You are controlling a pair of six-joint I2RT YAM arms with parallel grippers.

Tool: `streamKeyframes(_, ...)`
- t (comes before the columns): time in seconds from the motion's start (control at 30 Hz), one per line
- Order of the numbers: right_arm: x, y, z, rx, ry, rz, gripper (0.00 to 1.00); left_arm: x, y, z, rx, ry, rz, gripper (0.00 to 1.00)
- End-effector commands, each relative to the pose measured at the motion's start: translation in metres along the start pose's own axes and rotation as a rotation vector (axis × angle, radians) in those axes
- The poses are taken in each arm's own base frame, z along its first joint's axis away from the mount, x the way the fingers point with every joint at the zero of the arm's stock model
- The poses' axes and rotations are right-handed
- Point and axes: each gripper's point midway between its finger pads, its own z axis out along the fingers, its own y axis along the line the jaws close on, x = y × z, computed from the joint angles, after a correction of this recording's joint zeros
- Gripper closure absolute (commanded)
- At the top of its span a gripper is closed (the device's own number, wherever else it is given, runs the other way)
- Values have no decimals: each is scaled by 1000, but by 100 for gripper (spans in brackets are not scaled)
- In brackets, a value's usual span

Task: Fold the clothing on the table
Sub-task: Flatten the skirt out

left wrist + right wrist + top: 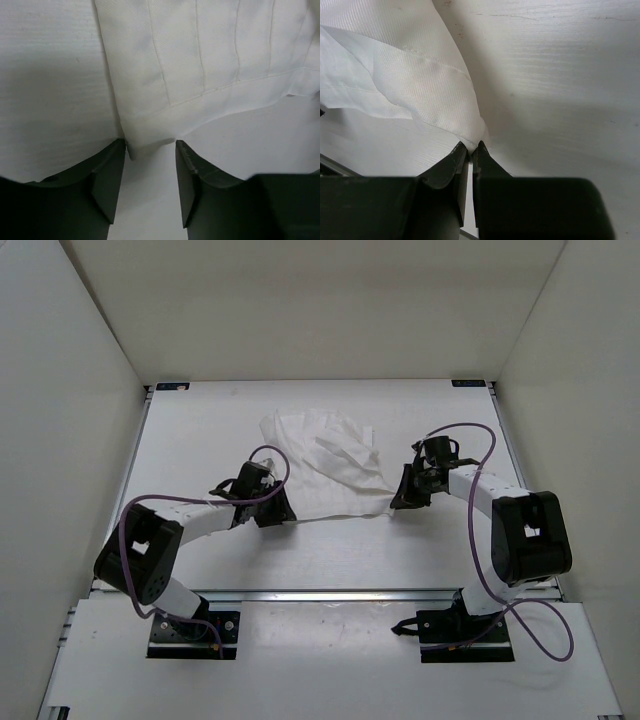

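The clothing [330, 465], a thin white cloth with faint crease lines, lies rumpled on the table [200, 430] between the two arms. My left gripper [275, 512] stands at its near left corner. In the left wrist view that gripper [150, 145] is open, and the hemmed corner of the clothing [200, 60] lies flat on the table just at the fingertips [117, 150], ungripped. My right gripper [405, 498] is at the near right corner. The right wrist view shows it [471, 146] shut on a pinched bit of the clothing [405, 75], which rises from the jaws.
White walls [70, 390] enclose the table on three sides. A metal rail [330, 593] runs along the near edge by the arm bases. Purple cables [485, 440] loop over both arms.
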Motion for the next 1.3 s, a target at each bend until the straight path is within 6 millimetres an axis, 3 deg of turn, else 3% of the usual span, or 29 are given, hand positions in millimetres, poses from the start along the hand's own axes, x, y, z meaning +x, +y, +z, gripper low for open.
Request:
streamKeyframes(0.0, -11, 12, -9, -35, -49, -28, 100, 0, 8, 8, -20, -6, -21, 47)
streamKeyframes(0.2, -13, 18, -10, -55, -49, -48, 100, 1, 11, 16, -51, 6, -10, 100)
streamKeyframes(0.33, -19, 25, -14, -76, -72, -72, 99, -7, 9, 14, -46, -5, 7, 100)
streamKeyframes(0.43, -23, 29, -15, -115, -65, -82, 100, -32, 7, 2, -65, -57, 52, 100)
streamKeyframes(0.53, -57, 41, -21, -157, -97, -118, 100, -86, 0, -15, -50, -143, 93, 100)
streamKeyframes(0.57, -84, 51, -33, -162, -142, -154, 100, -114, -10, -23, -35, -191, 116, 100)
streamKeyframes(0.6, -121, 68, -45, -191, -202, -204, 100, -135, -8, -26, -41, -217, 125, 100)
streamKeyframes(0.63, -159, 86, -63, -211, -261, -248, 100, -172, -18, -37, -29, -277, 147, 100)
streamKeyframes(0.67, -172, 92, -72, -215, -264, -251, 100, -214, -40, -60, 10, -358, 164, 100)
streamKeyframes(0.7, -221, 115, -101, -243, -371, -312, 100, -259, -59, -81, 28, -454, 193, 100)
streamKeyframes(0.73, -261, 138, -132, -265, -458, -356, 100, -277, -64, -88, 28, -474, 202, 100)
streamKeyframes(0.77, -275, 145, -151, -265, -503, -369, 100, -315, -92, -122, 61, -578, 236, 100)
streamKeyframes(0.8, -304, 161, -191, -307, -636, -398, 100, -348, -117, -159, 97, -694, 266, 100)
streamKeyframes(0.87, -316, 178, -259, -375, -797, -452, 100, -378, -149, -216, 129, -884, 347, 100)
streamKeyframes(0.9, -319, 176, -272, -347, -838, -486, 100, -379, -172, -248, 151, -997, 432, 100)
streamKeyframes(0.93, -319, 178, -295, -283, -910, -548, 100, -368, -173, -256, 120, -1040, 465, 100)
streamKeyframes(0.97, -312, 177, -308, -234, -931, -565, 100, -370, -177, -291, 102, -1162, 450, 100)
streamKeyframes(1.03, -307, 142, -286, -101, -894, -556, 100, -357, -157, -273, 124, -1110, 397, 100)
streamKeyframes(1.07, -298, 142, -289, -100, -895, -561, 100, -350, -147, -272, 147, -1075, 380, 100)
streamKeyframes(1.1, -285, 123, -269, -104, -832, -527, 100, -331, -131, -240, 157, -988, 356, 100)
streamKeyframes(1.13, -266, 98, -229, -119, -725, -478, 100, -307, -108, -217, 123, -929, 343, 100)
streamKeyframes(1.17, -238, 84, -201, -137, -659, -444, 100, -290, -109, -224, 119, -937, 347, 100)
streamKeyframes(1.2, -226, 81, -188, -148, -646, -448, 100, -263, -84, -188, 62, -841, 351, 100)
streamKeyframes(1.23, -193, 70, -163, -153, -590, -426, 100, -229, -70, -173, 41, -756, 358, 100)
streamKeyframes(1.27, -154, 53, -139, -150, -513, -378, 100, -212, -68, -173, 45, -731, 351, 100)
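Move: The skirt's near-left corner lies between the left hand's open fingertips, about 1 cm ahead and 1 cm below. The skirt's middle is some 15 cm ahead of that hand and 9 cm to its right. The right hand already holds the near-right corner, about 22 cm right of the left hand and 4 cm farther out. From the right hand the skirt's middle lies roughly 11 cm ahead, 13 cm left and a few centimetres lower. Down about 1 cm goes the left hand, its fingers closing on the near-left corner, while the right keeps its pinch on the other corner. Then both whip the skirt forward and up together, some 40 cm high, wrists tipping up about 60 degrees to point forward, before drawing back about 10 cm and starting down, both grips kept. ##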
